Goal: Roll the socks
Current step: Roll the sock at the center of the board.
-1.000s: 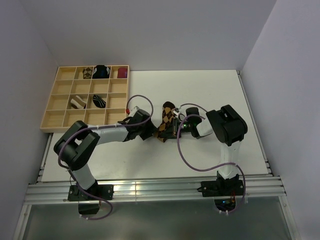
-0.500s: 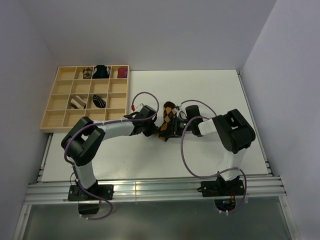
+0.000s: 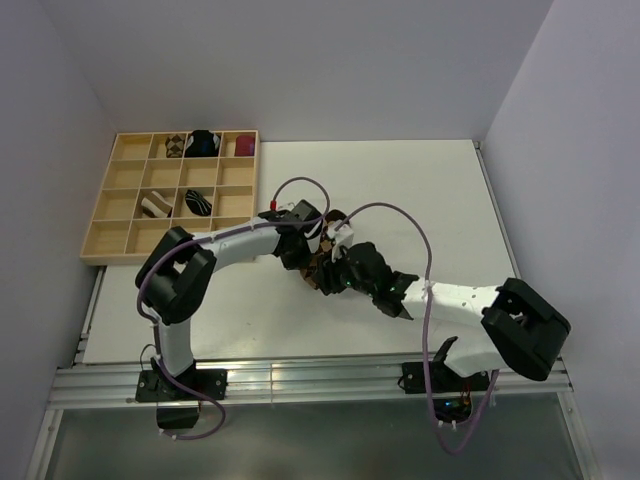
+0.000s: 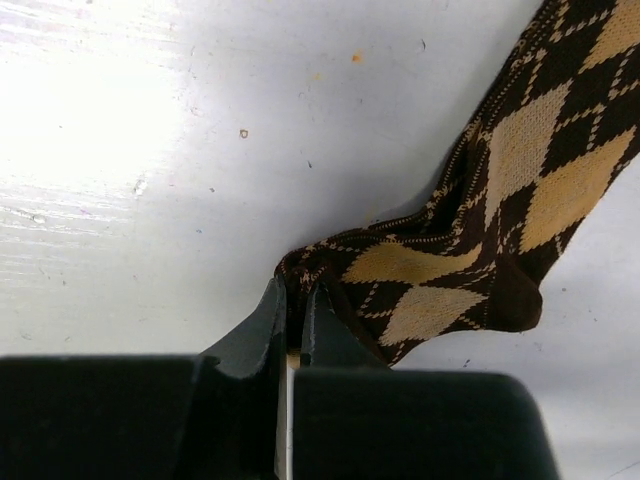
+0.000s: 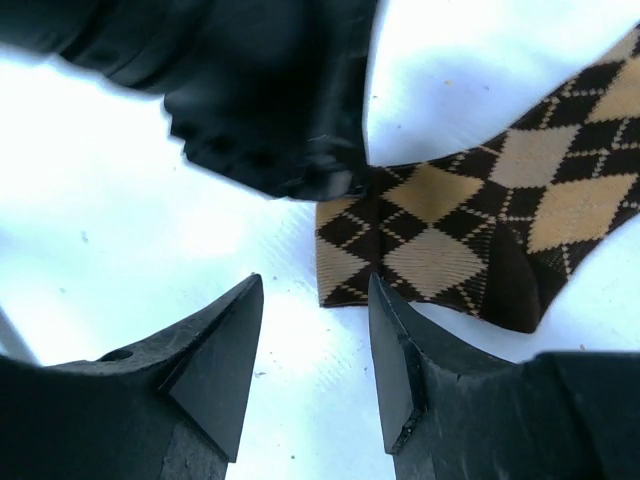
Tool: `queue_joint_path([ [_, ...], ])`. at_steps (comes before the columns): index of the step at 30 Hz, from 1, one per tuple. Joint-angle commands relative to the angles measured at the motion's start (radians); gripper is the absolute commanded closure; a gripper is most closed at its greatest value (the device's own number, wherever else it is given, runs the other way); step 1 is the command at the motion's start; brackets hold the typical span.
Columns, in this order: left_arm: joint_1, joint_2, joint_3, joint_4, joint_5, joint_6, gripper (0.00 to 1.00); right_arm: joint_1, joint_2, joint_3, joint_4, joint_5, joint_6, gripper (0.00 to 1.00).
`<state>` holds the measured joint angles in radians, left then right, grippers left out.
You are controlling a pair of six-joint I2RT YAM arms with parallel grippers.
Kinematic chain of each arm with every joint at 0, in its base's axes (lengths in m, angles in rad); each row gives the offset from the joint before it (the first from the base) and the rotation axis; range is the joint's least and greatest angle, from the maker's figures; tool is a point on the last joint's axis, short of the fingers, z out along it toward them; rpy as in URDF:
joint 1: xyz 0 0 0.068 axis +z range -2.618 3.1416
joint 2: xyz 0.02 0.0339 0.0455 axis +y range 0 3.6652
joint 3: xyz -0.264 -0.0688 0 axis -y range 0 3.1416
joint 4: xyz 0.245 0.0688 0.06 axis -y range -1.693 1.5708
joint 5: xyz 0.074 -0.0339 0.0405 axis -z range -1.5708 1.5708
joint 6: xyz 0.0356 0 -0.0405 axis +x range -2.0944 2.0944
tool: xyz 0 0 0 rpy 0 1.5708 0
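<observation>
A brown-and-tan argyle sock [image 4: 480,210] lies flat on the white table; from above only a bit of it [image 3: 320,266] shows between the two arms. My left gripper [image 4: 295,292] is shut on a bunched edge of this sock, and in the top view it [image 3: 316,250] sits at the sock's near end. My right gripper [image 5: 315,290] is open just in front of the sock's cuff end [image 5: 440,220], with only bare table between its fingers. From above the right gripper [image 3: 338,274] is close beside the left one.
A wooden compartment tray [image 3: 120,232] stands at the back left. It holds a brown-and-cream striped roll [image 3: 155,206], a black roll with white stripes [image 3: 198,202], an argyle bundle [image 3: 174,146], a black-and-blue bundle [image 3: 204,142] and a maroon bundle [image 3: 245,146]. Purple cables loop over both arms.
My left gripper closed on the sock's edge and reached further right. My right gripper opened and let go of the sock, while its elbow swung out toward the near right.
</observation>
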<state>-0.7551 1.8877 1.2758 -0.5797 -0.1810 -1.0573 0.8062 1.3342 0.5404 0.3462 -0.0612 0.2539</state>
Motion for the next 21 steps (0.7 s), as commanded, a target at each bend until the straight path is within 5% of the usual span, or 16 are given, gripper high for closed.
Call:
queue_joint_path([
  [1,-0.001,0.037,0.037,-0.088,-0.002,0.051,1.00,0.091,0.000,-0.023,0.071,0.244,-0.131,0.46],
  [8,0.003,0.059,0.059,-0.089,0.025,0.063,1.00,0.226,0.157,0.050,0.070,0.388,-0.217,0.45],
  [21,0.007,0.065,0.051,-0.074,0.054,0.068,1.00,0.294,0.347,0.170,0.045,0.514,-0.304,0.47],
])
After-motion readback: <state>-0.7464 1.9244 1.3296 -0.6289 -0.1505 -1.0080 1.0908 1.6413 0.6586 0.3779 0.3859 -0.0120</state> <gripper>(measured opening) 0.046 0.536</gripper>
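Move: The sock's folded near end lies about 4 cm to the left of the open right hand, 1 cm ahead and some 8 cm below. The left fingertips, already shut on that end, are about 3 cm ahead, 3 cm to the left and 7 cm below the right hand; the flat sock body is about 11 cm ahead, 2 cm to the right and 8 cm below. From the left hand, the near end lies 1 cm back, 1 cm right and 1 cm lower. Down about 5 cm and some 3 cm left, the right hand comes to the sock's folded near end beside the left fingers, easing back first and then a little forward as the drop ends. Its fingers stay half open while the wrist rolls nearly 30 degrees, left side sinking. The left hand holds still and keeps its pinch on the folded edge. ##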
